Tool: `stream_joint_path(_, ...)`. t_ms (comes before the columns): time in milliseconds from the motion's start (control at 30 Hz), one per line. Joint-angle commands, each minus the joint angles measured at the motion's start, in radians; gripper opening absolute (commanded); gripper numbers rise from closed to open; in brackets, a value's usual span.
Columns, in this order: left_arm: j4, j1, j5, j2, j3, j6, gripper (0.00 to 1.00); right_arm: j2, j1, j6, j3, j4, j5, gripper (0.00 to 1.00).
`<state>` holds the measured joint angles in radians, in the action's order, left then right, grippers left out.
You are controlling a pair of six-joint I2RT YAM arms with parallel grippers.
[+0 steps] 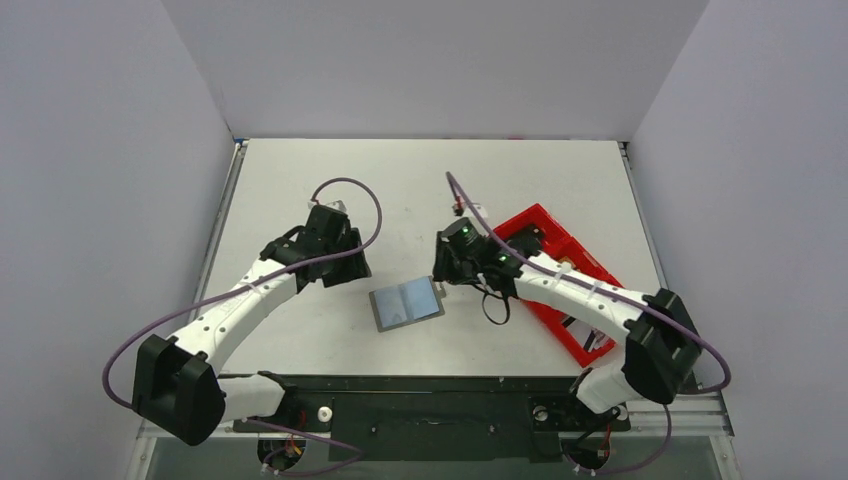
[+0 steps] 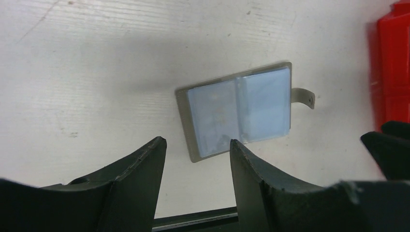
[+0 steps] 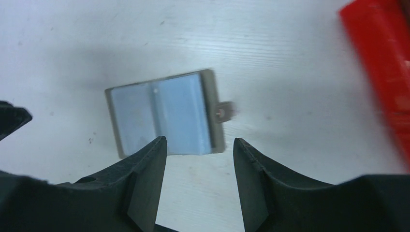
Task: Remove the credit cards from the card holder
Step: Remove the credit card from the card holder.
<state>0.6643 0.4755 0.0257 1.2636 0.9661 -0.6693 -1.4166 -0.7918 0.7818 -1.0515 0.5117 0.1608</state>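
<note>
The card holder [image 1: 407,304] lies open flat on the table between the two arms, blue-grey pockets up, its small tab [image 2: 304,96] sticking out on the side toward the right arm. No credit cards show apart from it; they are hidden. My left gripper [image 1: 350,266] hovers just left of and behind the card holder [image 2: 239,111], jaws open and empty. My right gripper [image 1: 447,272] hovers at the holder's right edge near the tab [image 3: 226,110], also open with nothing between its fingers. In both wrist views the holder [image 3: 164,113] lies just beyond the fingertips.
A long red plastic tray [image 1: 540,215] lies to the right of the holder, under the right arm; its edge shows in the wrist views [image 2: 394,63] [image 3: 382,58]. White walls enclose the table on three sides. A black rail runs along the near edge.
</note>
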Motion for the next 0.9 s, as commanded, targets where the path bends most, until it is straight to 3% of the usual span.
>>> stream_joint_path(0,0.033,-0.037,0.073,-0.052,-0.030,-0.031,0.49,-0.140,-0.120,-0.042,-0.115,-0.110,-0.052,0.49)
stream_joint_path(367,0.036,-0.150,0.034,-0.137,-0.091,-0.038,0.49,-0.466,-0.258,-0.089,-0.349,-0.036,-0.009,0.49)
stream_joint_path(867,0.027,-0.167,-0.004,-0.124,-0.090,-0.028,0.49,-0.595,-0.285,-0.099,-0.394,-0.007,0.011,0.50)
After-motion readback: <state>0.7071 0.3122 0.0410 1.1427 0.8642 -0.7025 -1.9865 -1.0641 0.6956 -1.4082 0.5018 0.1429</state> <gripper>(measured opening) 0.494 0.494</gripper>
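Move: The open card holder lies flat, its middle about 10 cm left of the right gripper, 2 cm back and roughly 12 cm below. Its clasp tab, on the near-hand end, is some 8 cm right and 2 cm farther out of that middle. The red box's middle is about 27 cm to the right gripper's right and 1 cm ahead. From the left gripper, the holder is about 10 cm right, 2 cm back and 12 cm below. Sweep the right gripper left about 13 cm, easing a little back, then sink it nearly 10 cm in all, so that its half-open fingers come close over the card holder's left panel; turn it some 20 degrees counter-clockwise on the way. Meanwhile draw the left gripper roughly 5 cm left, away from the holder, fingers kept half open. ##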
